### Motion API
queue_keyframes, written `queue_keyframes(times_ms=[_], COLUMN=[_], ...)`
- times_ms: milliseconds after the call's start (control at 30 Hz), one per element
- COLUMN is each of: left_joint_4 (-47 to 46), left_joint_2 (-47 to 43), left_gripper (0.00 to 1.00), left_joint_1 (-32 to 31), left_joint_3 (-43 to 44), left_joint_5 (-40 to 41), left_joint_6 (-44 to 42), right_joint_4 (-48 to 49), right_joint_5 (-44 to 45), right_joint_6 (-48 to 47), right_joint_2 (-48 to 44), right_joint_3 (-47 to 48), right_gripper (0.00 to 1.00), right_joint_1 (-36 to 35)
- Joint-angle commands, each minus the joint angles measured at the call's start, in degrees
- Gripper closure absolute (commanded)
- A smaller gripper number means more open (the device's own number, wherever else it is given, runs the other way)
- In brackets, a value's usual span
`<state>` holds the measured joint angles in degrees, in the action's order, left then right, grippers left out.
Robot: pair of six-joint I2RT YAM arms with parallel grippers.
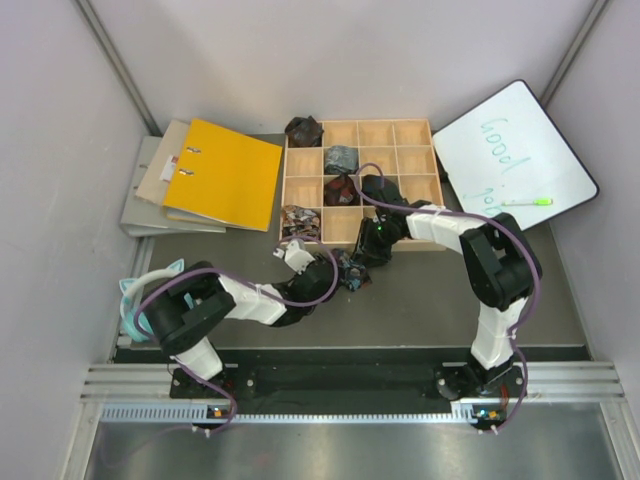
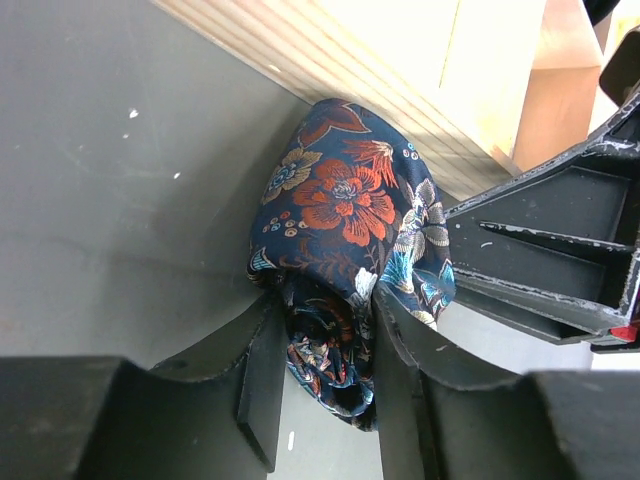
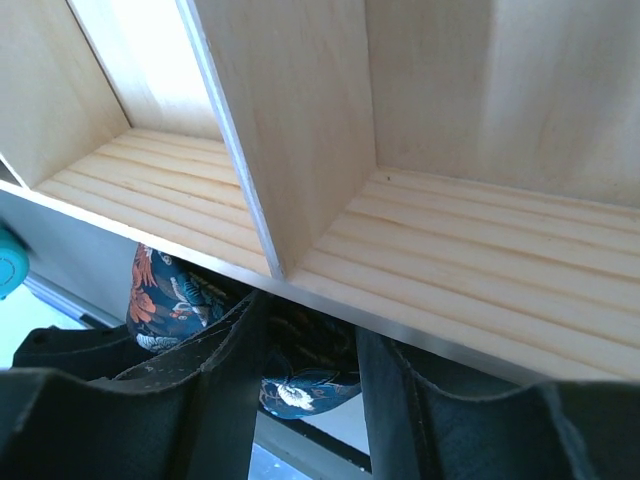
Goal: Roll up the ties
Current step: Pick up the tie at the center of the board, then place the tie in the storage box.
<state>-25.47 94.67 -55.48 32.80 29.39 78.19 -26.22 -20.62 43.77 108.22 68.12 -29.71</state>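
Note:
The navy tie with orange-red flowers (image 1: 352, 272) is bunched into a bundle on the grey mat, right against the front wall of the wooden tray (image 1: 283, 190). In the left wrist view the navy tie (image 2: 345, 205) bulges above my left gripper (image 2: 325, 340), whose fingers press on its lower fold from both sides. My right gripper (image 3: 300, 350) holds another fold of the tie (image 3: 300, 390) under the tray's rim (image 3: 420, 300). In the top view the left gripper (image 1: 336, 272) and the right gripper (image 1: 366, 256) meet at the bundle. Black (image 1: 303, 130), grey-blue (image 1: 340, 158), maroon (image 1: 340, 188) and brown-patterned (image 1: 300, 222) ties sit in compartments.
A yellow binder (image 1: 222, 175) on grey folders lies left of the tray. A whiteboard (image 1: 510, 150) with a green marker (image 1: 527, 202) leans at the right. White walls close in both sides. The right gripper's black fingers (image 2: 540, 260) crowd the tie in the left wrist view.

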Motion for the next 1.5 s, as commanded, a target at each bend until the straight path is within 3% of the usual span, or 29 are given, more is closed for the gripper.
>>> queue_keyframes(times_ms=[0, 200, 433, 767, 933, 1467], left_joint_4=[8.15, 15.53, 21.25, 30.92, 33.64, 37.25], left_joint_2=[2.01, 1.22, -5.27, -15.74, -19.70, -14.87], left_gripper=[0.74, 0.93, 1.00, 1.00, 1.00, 1.00], left_joint_1=[0.29, 0.64, 0.64, 0.55, 0.55, 3.00], left_joint_3=[2.18, 9.72, 10.71, 10.44, 12.37, 31.88], left_joint_5=[-2.58, -3.37, -4.51, -5.30, -4.34, -0.91], left_joint_6=[-6.37, -16.83, -22.38, -23.96, -25.37, -36.53], right_joint_4=[6.97, 5.83, 2.84, 1.17, 4.76, 13.03], right_joint_5=[-1.44, -0.56, 1.28, 7.08, 8.49, 10.07], right_joint_6=[-0.26, -0.44, -1.14, -0.79, 1.05, 3.25], right_joint_2=[4.45, 3.31, -0.99, -13.03, -18.39, -24.29], right_joint_3=[-2.64, -2.99, -2.46, -6.94, -12.91, -27.59], right_gripper=[0.59, 0.60, 0.59, 0.59, 0.60, 0.61], right_joint_1=[0.18, 0.27, 2.55, 8.18, 8.09, 8.09])
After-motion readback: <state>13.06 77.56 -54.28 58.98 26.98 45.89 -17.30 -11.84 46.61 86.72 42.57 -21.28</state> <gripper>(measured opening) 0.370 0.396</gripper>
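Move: The rolled tie is already between my left fingers, its middle about 1 cm ahead and 2 cm to the right. The tray's empty front-row compartment, second from the left, lies some 13 cm straight ahead, about level in height; the paisley tie stands 13 cm ahead and 13 cm to the left, the maroon tie about 22 cm straight ahead. From my right hand the rolled tie is about 3 cm left and 2 cm back, the compartment 12 cm ahead and 6 cm left. Keeping the rolled tie pinched, I roll my left hand some 20 degrees, left side rising, while turning clockwise, then lift it about 16 cm: first easing back and left, then swinging forward and right beside the tray's front wall, fingers tilting up. My right hand, its opening unchanged, comes free of the tie and goes about 10 cm right, hopping up, then back and down. ##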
